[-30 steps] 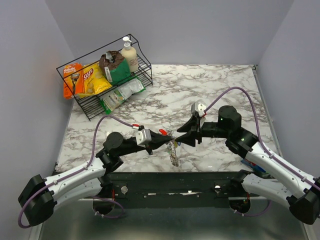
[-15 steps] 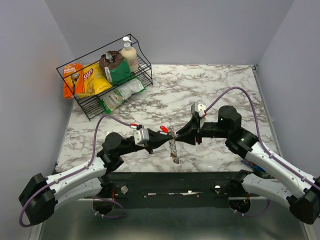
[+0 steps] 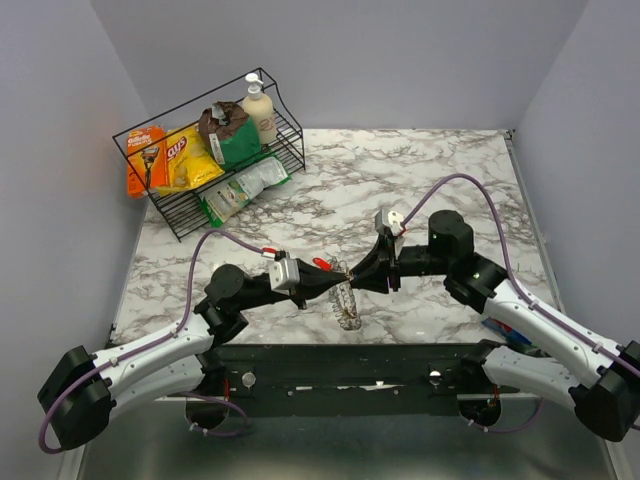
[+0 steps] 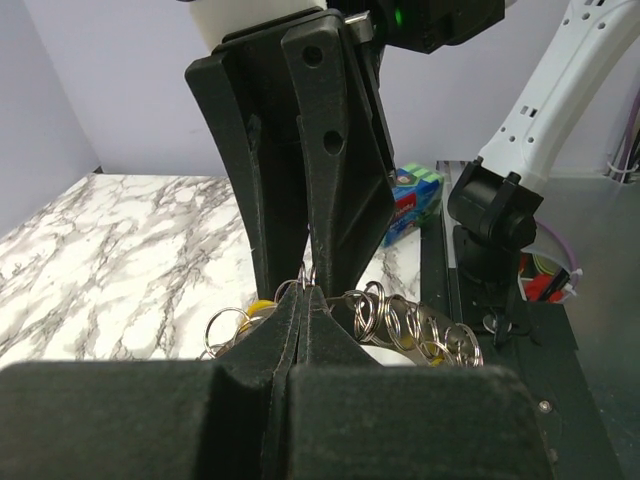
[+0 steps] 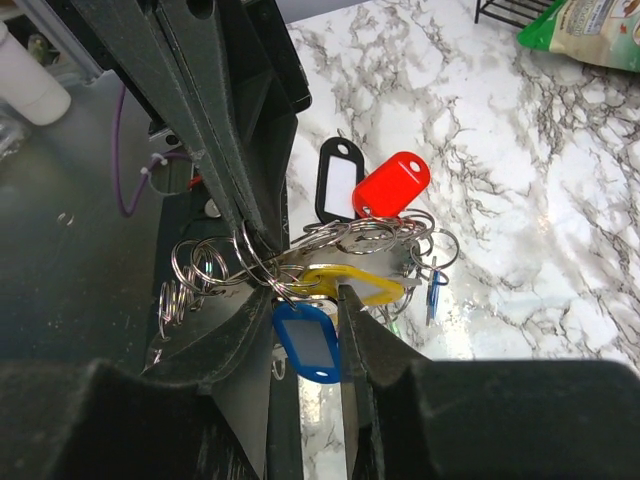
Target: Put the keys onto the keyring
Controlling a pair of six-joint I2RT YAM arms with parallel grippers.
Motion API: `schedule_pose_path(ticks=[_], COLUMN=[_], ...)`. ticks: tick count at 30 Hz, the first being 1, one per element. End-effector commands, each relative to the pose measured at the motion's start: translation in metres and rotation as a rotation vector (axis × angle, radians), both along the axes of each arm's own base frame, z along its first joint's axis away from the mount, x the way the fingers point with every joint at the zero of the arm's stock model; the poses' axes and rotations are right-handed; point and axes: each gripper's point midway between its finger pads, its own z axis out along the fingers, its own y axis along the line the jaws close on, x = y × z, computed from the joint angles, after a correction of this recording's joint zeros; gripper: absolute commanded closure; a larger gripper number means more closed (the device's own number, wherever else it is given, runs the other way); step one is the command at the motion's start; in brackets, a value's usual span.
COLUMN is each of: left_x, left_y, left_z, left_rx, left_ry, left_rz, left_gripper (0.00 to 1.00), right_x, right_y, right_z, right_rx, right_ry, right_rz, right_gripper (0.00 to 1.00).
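High above the table's near middle, my two grippers meet tip to tip. My left gripper (image 3: 336,284) (image 4: 303,292) is shut on the keyring (image 4: 309,274), a thin silver wire loop. From it hangs a tangled bunch (image 3: 346,306) of keys and split rings. My right gripper (image 3: 354,277) (image 5: 310,300) is shut on a blue plastic key tag. Yellow (image 5: 345,283), red (image 5: 392,184) and black (image 5: 340,187) tags lie behind it. A metal strip strung with several rings (image 4: 420,325) sticks out to one side.
A black wire basket (image 3: 180,222) with snack bags and a bottle stands at the back left. A blue-green packet (image 4: 412,192) lies by the right arm's base, at the table's near right edge. Purple cables loop over both arms.
My right gripper has narrowed onto the blue key tag and shifted very slightly left toward the left gripper. The hanging bunch has swung and bunched up. My left gripper stays shut.
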Motion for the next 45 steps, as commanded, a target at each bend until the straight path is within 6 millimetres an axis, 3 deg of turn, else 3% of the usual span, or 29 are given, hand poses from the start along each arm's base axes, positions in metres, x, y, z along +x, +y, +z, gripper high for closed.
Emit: schedule_pose_path(ticks=[1,8,12,21,30,40,45], left_x=[-0.007,-0.006,0.001,0.019,0.028,0.033,0.041], left_y=[0.003,0.001,0.001,0.003,0.001,-0.023,-0.022], left_z=[0.049,0.045,0.035,0.005,-0.007,-0.022,-0.031], left_rx=[-0.115,-0.102,-0.062,0.032,0.058,0.107,0.117], left_ry=[-0.107,-0.100,-0.091,-0.047,-0.021,-0.017,-0.020], left_rz=[-0.025,-0.024,0.008,0.101,0.132,0.061,0.098], left_gripper=[1.00,1.00,1.00,1.00,1.00,1.00,1.00], right_x=[-0.007,-0.013,-0.008,0.004,0.026,0.036,0.038], right_y=[0.002,0.002,-0.004,-0.017,-0.030,-0.040,-0.040], right_z=[-0.009,-0.007,-0.002,0.002,0.001,-0.004,-0.005], right_rx=[-0.006,0.000,0.007,0.012,0.008,0.002,-0.004], right_ry=[0.014,0.007,-0.024,-0.069,-0.110,-0.113,-0.112], right_rz=[0.066,0.096,0.033,-0.112,-0.282,-0.375,-0.385], right_gripper=[0.85,0.78,0.61,0.36,0.08,0.01,0.00])
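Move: My right fingers already pinch the blue tag across its width, with the keyring's middle about 1 cm back, 1 cm left and 3 cm below them. My left fingertips still pinch the small wire ring at the rim, so the keyring's middle is some 4 cm below and 1 cm back of them, and the blue tag 1 cm right and 2 cm down. The red tag is about 3 cm to the left hand's left, 2 cm ahead and slightly lower. I draw my right hand back about a centimetre, then spread its fingers wide to let go of the blue tag and pull away from the keyring to the right and forward, swinging clockwise nearly 20 degrees. My left hand first stays put with its pinch closed, then lowers the keyring about 6.5 cm and takes it somewhat forward, fingertips tipping further down. ##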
